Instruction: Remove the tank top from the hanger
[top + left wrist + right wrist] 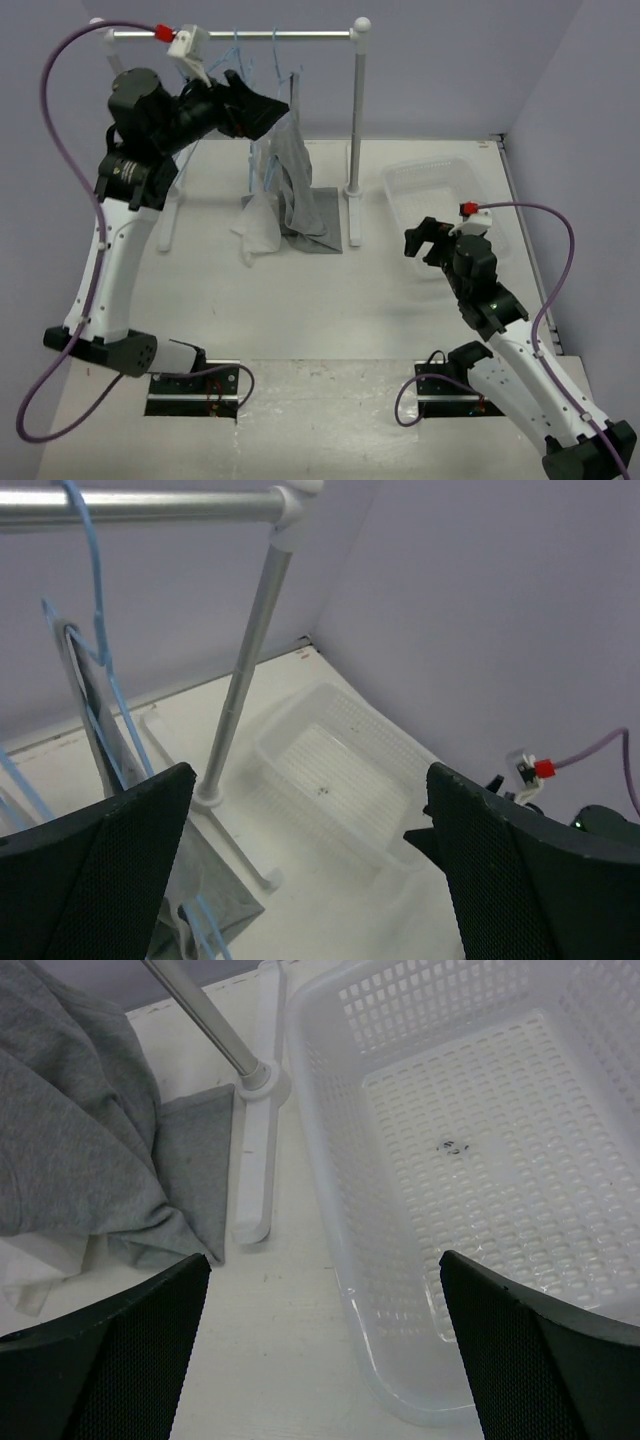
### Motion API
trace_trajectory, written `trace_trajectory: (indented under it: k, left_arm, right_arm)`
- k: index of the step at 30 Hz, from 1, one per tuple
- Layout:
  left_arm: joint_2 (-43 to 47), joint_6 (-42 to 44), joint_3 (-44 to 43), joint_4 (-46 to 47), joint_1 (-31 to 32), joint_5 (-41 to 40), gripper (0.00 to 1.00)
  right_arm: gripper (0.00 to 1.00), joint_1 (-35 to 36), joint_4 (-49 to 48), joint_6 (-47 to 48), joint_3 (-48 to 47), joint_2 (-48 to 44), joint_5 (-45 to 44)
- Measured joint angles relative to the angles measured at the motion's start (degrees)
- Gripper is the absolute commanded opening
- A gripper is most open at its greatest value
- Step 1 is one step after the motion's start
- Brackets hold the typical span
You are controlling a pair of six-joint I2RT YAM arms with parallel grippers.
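Observation:
The grey tank top [301, 185] hangs from a light-blue hanger [296, 88] on the rack rail [300, 35]; its hem rests on the table. My left gripper [266, 106] is open and empty, raised beside the tank top's upper left, close to the hangers. In the left wrist view the hanger [97, 630] and the tank top strap [88, 690] lie left of the open left gripper [310, 775]. My right gripper [425, 238] is open and empty, low over the table to the right. Its wrist view shows the right gripper [325, 1258] open, with the tank top [80, 1150] at upper left.
A white garment [258, 225] hangs left of the tank top on another blue hanger. The rack's right post [356, 120] and foot [255, 1160] stand between the clothes and a clear plastic basket [400, 185], which also shows in both wrist views [270, 735] [330, 1150].

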State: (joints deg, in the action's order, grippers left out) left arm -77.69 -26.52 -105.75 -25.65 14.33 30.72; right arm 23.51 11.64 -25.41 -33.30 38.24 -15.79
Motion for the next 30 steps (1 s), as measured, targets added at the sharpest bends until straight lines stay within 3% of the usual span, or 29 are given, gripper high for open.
trace_trajectory:
  k: [5,14,19,21,24,25,30]
  left_arm:
    - [-11.5,2.3,-9.3,-4.7,6.4,-9.9,1.0]
    - [-15.7,6.4,-12.7,-8.3,8.5,-27.4,1.0]
    - [-20.2,8.0,-15.2,-8.2,8.8,-30.4,0.89]
    - [-22.7,8.4,-16.0,-8.3,8.9,-31.6,0.82]
    - [-26.3,9.1,-16.9,-8.4,9.0,-32.8,0.56]
    - [-27.1,9.3,-16.9,-8.4,9.1,-33.0,0.38]
    - [-28.9,10.1,-17.2,-8.7,9.5,-33.8,0.18]
  right_arm:
    - [0.99,0.0,0.2,0.0,0.0,-0.2,-0.2]
    - [0.99,0.0,0.3,0.8,0.0,-1.5,-2.6]
    - [0.99,0.0,0.4,1.1,0.0,-0.9,-3.8]
    - [0.99,0.0,0.4,1.2,0.0,-0.4,-4.3]
    - [0.99,0.0,0.4,1.5,0.0,0.3,-4.6]
    - [0.99,0.0,0.4,1.5,0.0,0.4,-4.7]
    - [0.99,0.0,0.4,1.9,0.0,1.5,-5.1]
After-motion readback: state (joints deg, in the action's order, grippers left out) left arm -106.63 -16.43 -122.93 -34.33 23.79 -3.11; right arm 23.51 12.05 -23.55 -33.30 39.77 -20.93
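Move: The blue hanger that carries the grey tank top hangs about 17 cm ahead of the left hand, 3 cm to its right and some 12 cm below. The grey tank top's middle is about 22 cm ahead, 7 cm right and 30 cm down. The white top's hanger hangs roughly 8 cm to the left of the grey one's. The rack's right post stands about 24 cm ahead of the left hand and 23 cm right. From the right hand, the grey top's hanger is some 21 cm ahead, 36 cm left and 18 cm higher. The near arm of the grey tank top's hanger is what the left hand reaches for: it goes forward about 16 cm and sinks some 13 cm, mostly in the second half, while the wrist swings counter-clockwise roughly 25 degrees to point more straight ahead, also rolling its left side up and tipping down a little. Wide open on the way in, the fingers then close most of the way around the blue wire. ##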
